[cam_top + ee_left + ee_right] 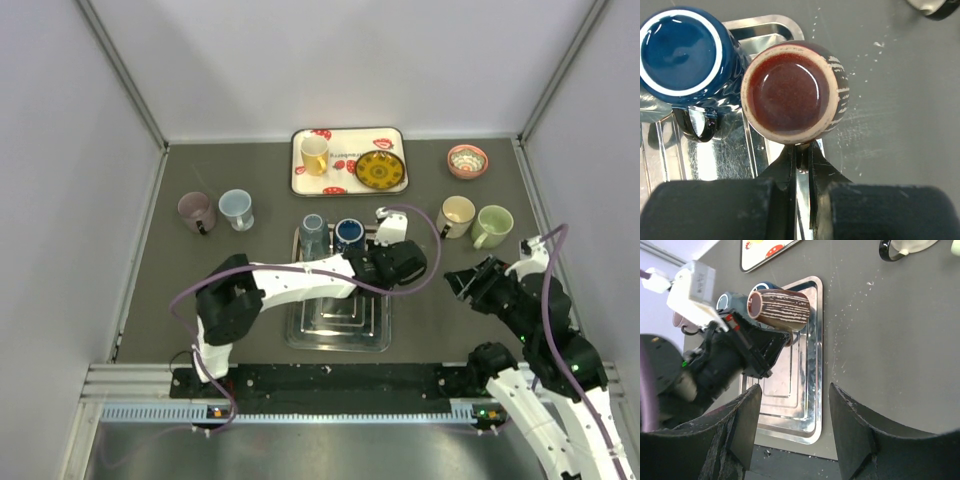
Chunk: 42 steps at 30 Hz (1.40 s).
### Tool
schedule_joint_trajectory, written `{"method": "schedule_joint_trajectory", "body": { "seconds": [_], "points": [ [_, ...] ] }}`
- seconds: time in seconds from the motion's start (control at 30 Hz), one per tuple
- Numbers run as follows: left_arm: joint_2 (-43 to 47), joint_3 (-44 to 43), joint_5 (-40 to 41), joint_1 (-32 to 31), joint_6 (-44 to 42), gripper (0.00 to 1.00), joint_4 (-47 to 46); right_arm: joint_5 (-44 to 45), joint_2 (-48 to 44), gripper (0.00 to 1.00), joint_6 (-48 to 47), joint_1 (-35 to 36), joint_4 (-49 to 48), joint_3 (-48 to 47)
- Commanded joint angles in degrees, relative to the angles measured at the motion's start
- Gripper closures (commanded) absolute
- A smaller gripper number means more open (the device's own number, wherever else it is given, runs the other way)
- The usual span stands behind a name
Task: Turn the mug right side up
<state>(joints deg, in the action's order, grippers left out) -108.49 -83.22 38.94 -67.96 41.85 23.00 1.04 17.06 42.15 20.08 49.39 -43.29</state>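
Note:
The mug (782, 310) is brown with white stripes and hangs on its side above the metal tray (805, 405). Its handle points down into my left gripper (801, 150), which is shut on that handle. In the left wrist view a shallow red-brown round end with a cream ring (790, 92) faces the camera. From above, my left gripper (385, 262) covers the mug. My right gripper (795, 395) stands open and empty to the right of the tray, apart from the mug; the top view has it (465, 283) low on the right.
A dark blue mug (682, 50) stands upside down on the metal tray (340, 335), with a pale blue one (313, 230) beside it. At the back a patterned tray (300, 185) holds a yellow mug (314, 155) and a plate. Cream and green mugs (475, 222) stand right, two mugs (215, 210) left.

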Motion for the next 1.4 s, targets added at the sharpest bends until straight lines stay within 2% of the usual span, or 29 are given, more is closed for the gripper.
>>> {"method": "schedule_joint_trajectory", "body": {
  "seconds": [0.0,0.13,0.43,1.1,1.13,1.17,1.23,1.27,1.37],
  "points": [
    [-2.34,-6.25,3.25,2.13,4.03,1.00,3.27,1.77,-2.20,0.43,-1.11,0.32,1.68,-3.03],
    [-5.50,-6.52,-0.52,4.68,4.91,1.00,3.28,1.51,-2.64,0.43,-1.28,0.40,2.21,-3.12],
    [-9.81,-8.19,-2.64,7.05,3.07,1.00,3.63,1.51,-2.91,0.43,-1.28,0.32,2.29,-2.15],
    [-12.54,-7.75,-5.10,10.13,2.45,1.00,2.84,0.81,-3.17,0.43,-1.19,0.49,1.68,0.66],
    [-12.36,-7.57,-5.27,10.13,2.54,0.98,2.75,0.72,-3.17,0.43,-1.19,0.49,1.68,0.66],
    [-12.19,-7.31,-5.45,10.13,2.28,0.90,2.57,0.81,-3.09,0.43,-1.19,0.49,1.68,0.66],
    [-10.96,-5.82,-5.80,10.13,2.19,0.83,1.43,0.81,-3.17,0.43,-1.19,0.49,1.77,0.57],
    [-10.61,-5.20,-6.15,10.13,2.19,0.75,0.91,0.89,-3.17,0.43,-1.28,0.58,1.68,0.66],
    [-8.68,-3.27,-6.24,10.13,2.28,0.67,-0.15,0.98,-3.00,0.43,-1.19,0.49,1.77,0.57]
  ]
}}
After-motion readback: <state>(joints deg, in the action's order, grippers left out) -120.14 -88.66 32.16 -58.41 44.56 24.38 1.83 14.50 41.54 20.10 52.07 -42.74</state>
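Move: The left hand holds the brown mug by its handle, base up; its spot in the metal tray's far right corner is about 11 cm ahead, 2 cm to the left and 11 cm down. The blue mug stands about 10 cm ahead, 10 cm left and 7 cm lower, with the grey-blue mug 8 cm beyond it to the left. From the right hand that corner spot is some 19 cm ahead, 16 cm left, 22 cm below. Left hand lowers the brown mug about 7 cm, easing 6 cm forward into the tray's corner, then parts fingers. ##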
